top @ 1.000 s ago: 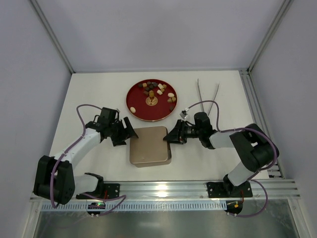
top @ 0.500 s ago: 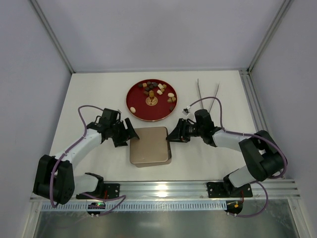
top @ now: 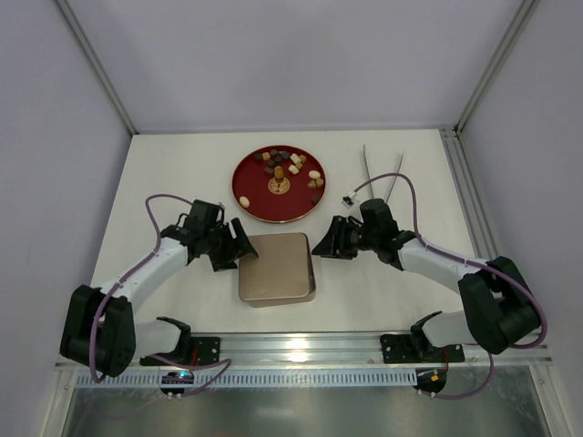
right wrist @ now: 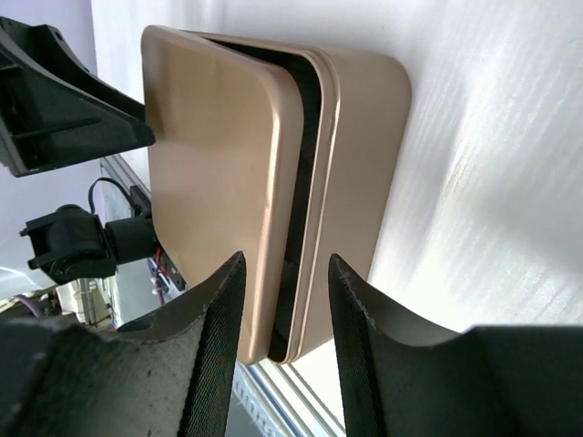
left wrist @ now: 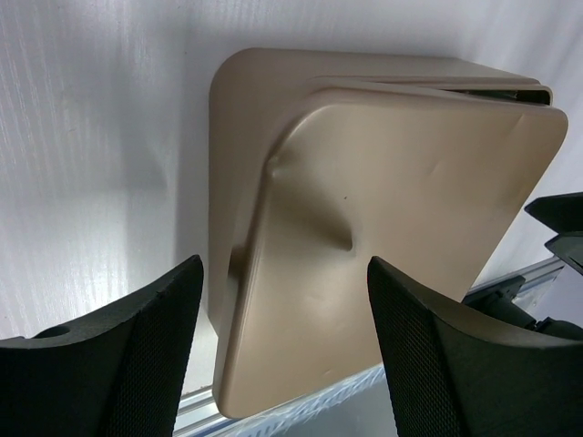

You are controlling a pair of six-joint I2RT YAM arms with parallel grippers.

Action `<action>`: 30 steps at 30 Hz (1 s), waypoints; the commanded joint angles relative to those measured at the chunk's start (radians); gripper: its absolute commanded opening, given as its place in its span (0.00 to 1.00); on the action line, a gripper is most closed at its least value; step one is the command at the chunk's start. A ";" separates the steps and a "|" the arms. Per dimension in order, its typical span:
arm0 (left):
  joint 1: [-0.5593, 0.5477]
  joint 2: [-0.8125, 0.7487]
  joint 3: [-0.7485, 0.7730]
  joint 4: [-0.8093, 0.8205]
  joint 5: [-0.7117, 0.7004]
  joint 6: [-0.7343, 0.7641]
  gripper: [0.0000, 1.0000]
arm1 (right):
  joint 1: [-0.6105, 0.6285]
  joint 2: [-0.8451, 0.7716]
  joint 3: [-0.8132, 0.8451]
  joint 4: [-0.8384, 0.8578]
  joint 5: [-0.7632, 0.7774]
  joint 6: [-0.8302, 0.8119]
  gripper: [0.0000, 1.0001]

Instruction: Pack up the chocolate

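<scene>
The chocolate lies as several small brown, tan and cream pieces on a round red plate at the back of the table. In front of the plate sits a flat gold tin, its dented lid ajar with a dark gap along one side. My left gripper is at the tin's left edge, open wide, and the tin sits just beyond its fingers. At the tin's right edge my right gripper stands open, with its fingers either side of the lid seam.
Thin metal tongs lie at the back right, beside the plate. A metal rail runs along the near table edge. The opposite gripper shows in each wrist view, the right gripper and the left gripper.
The right arm's elbow has swung out to the right and its gripper has drawn back a little from the tin. The left gripper has shifted slightly and its jaws have narrowed a touch.
</scene>
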 commanded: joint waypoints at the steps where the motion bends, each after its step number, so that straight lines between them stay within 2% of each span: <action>1: -0.017 -0.040 0.006 0.001 -0.004 -0.021 0.72 | 0.039 -0.032 0.015 -0.030 0.064 -0.037 0.45; 19: -0.062 -0.079 -0.013 -0.033 -0.018 -0.061 0.71 | 0.154 -0.024 0.000 0.017 0.132 -0.009 0.64; 30: -0.074 -0.060 0.007 -0.056 -0.056 -0.087 0.68 | 0.210 -0.029 -0.006 0.008 0.196 0.024 0.64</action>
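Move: The lid lies loosely on its box, its right edge still standing proud. Its middle is about 11 cm left of the right hand, 4 cm nearer the base and 4 cm lower, with the box right beneath it. The chocolate plate is some 19 cm ahead and 11 cm left of that hand, the tongs about 20 cm ahead and 18 cm right. From the left hand, the lid's middle lies about 8 cm right, 3 cm back and 3 cm below. Along the lid's proud right edge the right hand draws back and left, some 4–5 cm in all, sinking slightly while its fingers spread to straddle that edge, one over the lid and one outside the box. The left hand stays astride the left edge with fingers apart, easing about 2 cm back and a little right, and rising about 1 cm. ##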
